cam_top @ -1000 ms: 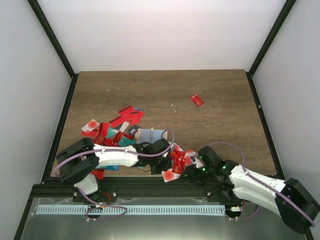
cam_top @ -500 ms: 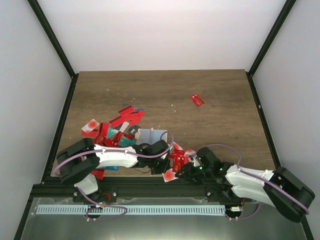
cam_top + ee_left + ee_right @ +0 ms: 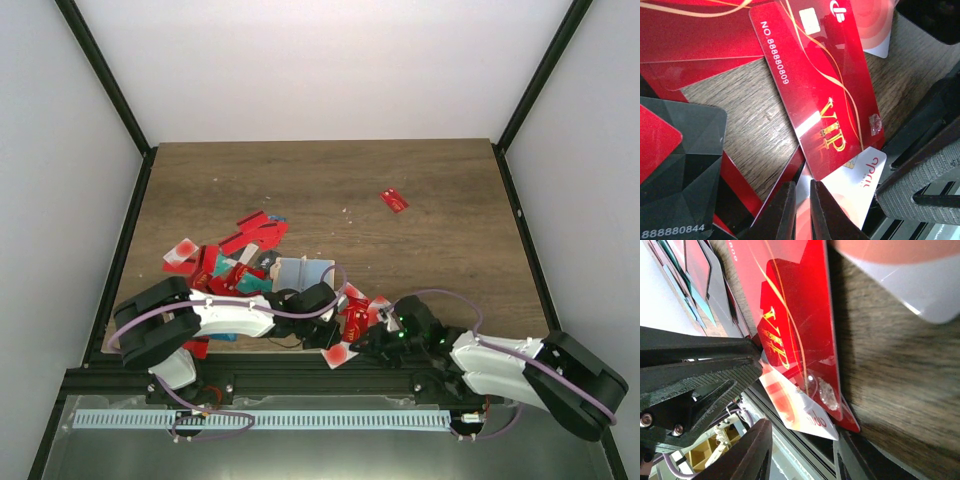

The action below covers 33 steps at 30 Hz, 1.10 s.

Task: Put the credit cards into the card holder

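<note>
Red, teal and white credit cards (image 3: 225, 262) lie heaped at the near left of the table. The card holder (image 3: 303, 273) lies beside the heap, its light blue inside showing. My left gripper (image 3: 330, 340) (image 3: 802, 187) is shut on the edge of a white-and-red card (image 3: 860, 185) (image 3: 795, 407) at the table's near edge. A red VIP card (image 3: 815, 85) (image 3: 795, 315) lies partly over that card. My right gripper (image 3: 362, 342) (image 3: 800, 445) is open, one finger on each side of the white-and-red card's free corner, apart from it.
A single red card (image 3: 394, 200) lies far off at the back right. A black card (image 3: 680, 165) sits left of my left gripper. The black metal frame rail (image 3: 300, 378) runs just below the near table edge, under both grippers.
My right arm has swung left, bringing its gripper up to the card in my left gripper, and its jaws have narrowed. The left gripper has stayed shut on the card.
</note>
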Available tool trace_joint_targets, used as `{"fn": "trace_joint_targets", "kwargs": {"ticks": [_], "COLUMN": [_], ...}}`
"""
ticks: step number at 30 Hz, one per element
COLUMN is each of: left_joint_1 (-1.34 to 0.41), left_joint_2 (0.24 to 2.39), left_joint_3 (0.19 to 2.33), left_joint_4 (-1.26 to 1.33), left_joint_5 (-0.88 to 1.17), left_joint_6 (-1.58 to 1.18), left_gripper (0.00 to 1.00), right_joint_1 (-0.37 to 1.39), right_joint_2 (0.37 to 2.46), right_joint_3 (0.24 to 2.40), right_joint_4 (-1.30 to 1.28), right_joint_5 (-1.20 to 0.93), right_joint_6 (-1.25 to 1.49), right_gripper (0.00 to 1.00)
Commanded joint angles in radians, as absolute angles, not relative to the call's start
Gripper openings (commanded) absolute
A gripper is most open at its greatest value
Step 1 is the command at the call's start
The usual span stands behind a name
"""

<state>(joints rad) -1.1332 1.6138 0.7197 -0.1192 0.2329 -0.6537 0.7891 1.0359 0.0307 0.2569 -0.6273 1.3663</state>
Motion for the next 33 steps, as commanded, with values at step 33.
{"fn": "trace_joint_targets", "kwargs": {"ticks": [33], "left_joint_1": [-1.139], "left_joint_2": [1.614], "left_joint_3": [0.717], "left_joint_4": [-0.090], "left_joint_5": [0.219], "left_joint_6": [-0.657], "left_gripper": [0.11], "right_joint_1": [0.793], "right_joint_2": [0.983], "right_joint_3": [0.097], "right_joint_4": [0.100], "right_joint_5": [-0.601], "right_joint_6": [1.328], "right_gripper": [0.01]}}
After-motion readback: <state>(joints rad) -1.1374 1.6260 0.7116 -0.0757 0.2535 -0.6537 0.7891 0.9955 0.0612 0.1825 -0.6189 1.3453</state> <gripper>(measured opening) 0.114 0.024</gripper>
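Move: Some 4 cm to the right hand's left and 2 cm nearer the base is the middle of the white-and-peach credit card, about 1 cm lower, its right end already between the open fingers. The red VIP card lies about 6 cm straight ahead of this hand, and another peach card 10 cm ahead and 5 cm to the right. For the left hand, the white-and-peach card's middle is roughly 2 cm to its right, 3 cm back and 1 cm down. Closing steadily from about a third open to practically shut, the right fingers pinch the right end of the white-and-peach card while the hand otherwise stays put, still pointing left and down. Only at the very end does the right hand rise, about 0.5 cm. The left hand barely shifts, its almost shut tips staying on the card's other end. ##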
